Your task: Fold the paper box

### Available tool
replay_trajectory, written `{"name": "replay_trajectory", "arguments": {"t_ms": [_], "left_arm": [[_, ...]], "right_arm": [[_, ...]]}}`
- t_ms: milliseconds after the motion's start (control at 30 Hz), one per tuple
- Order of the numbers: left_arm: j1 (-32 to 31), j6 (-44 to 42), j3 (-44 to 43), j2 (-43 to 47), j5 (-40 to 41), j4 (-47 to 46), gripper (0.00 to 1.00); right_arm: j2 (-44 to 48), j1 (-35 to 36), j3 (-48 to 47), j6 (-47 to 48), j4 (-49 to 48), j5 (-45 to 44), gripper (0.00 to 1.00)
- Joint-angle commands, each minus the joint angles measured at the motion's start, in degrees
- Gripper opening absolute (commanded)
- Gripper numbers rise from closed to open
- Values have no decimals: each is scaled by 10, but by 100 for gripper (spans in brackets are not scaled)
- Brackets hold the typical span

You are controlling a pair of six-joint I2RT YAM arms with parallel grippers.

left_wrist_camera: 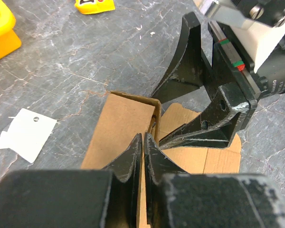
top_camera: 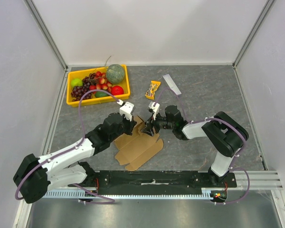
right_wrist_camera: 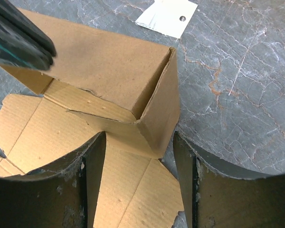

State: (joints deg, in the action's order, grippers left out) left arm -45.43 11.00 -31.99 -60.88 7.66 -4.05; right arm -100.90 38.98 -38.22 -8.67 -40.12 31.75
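Note:
The paper box [top_camera: 137, 148] is a brown die-cut cardboard sheet lying flat near the arm bases, with one wall [left_wrist_camera: 126, 118] folded upright at its far end. My left gripper [left_wrist_camera: 145, 137] is shut on nothing, above the folded cardboard. My right gripper [right_wrist_camera: 138, 137] is open, its fingers [right_wrist_camera: 92, 166] straddling the folded corner flap [right_wrist_camera: 156, 118] without pinching it. From above, the left gripper [top_camera: 134, 126] and the right gripper [top_camera: 151, 127] meet over the sheet's far end.
A yellow fruit tray [top_camera: 97, 102] stands at the back left. A yellow snack packet [top_camera: 153, 89] and a grey bar [top_camera: 171, 84] lie behind the box. A white card [left_wrist_camera: 28, 133] lies on the grey tabletop just beside the upright wall.

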Motion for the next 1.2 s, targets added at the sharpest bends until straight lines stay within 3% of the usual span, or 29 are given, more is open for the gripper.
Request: {"name": "replay_trajectory", "arguments": {"t_ms": [0, 467, 1167], "left_arm": [[3, 2, -16, 37, 41, 21, 10], [54, 21, 18, 24, 66, 25, 11], [75, 9, 14, -19, 6, -10, 10]], "right_arm": [[-11, 0, -7, -1, -38, 17, 66], [-27, 0, -26, -5, -49, 27, 66], [-69, 1, -62, -15, -74, 38, 66]]}}
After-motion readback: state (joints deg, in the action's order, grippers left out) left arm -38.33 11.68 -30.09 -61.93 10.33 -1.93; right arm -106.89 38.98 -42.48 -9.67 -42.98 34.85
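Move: The box's upright side panel has its middle about 2 cm left of the closed left fingers and 1 cm ahead, its top some 3 cm lower. The box's far end wall stands about 3 cm to their right and 2 cm ahead; the white tag lies 8 cm left and 7 cm ahead, 12 cm down. From the right hand, whose open fingers straddle that end wall about 3 cm to their left and 1 cm ahead, the panel's middle is roughly 8 cm left and level front to back. The left hand, still closed, lifts a little more, swings about 5 cm left and 2 cm forward across the top of the side panel while turning some 10 degrees counter-clockwise, and comes down about 4 cm from its highest point, so that its fingertips end at the panel's outer left edge. The right hand keeps its fingers parted around the end wall, sinks slightly, then from midway eases nearly 2 cm left and 1 cm forward, guiding the end flap in against the panel. ##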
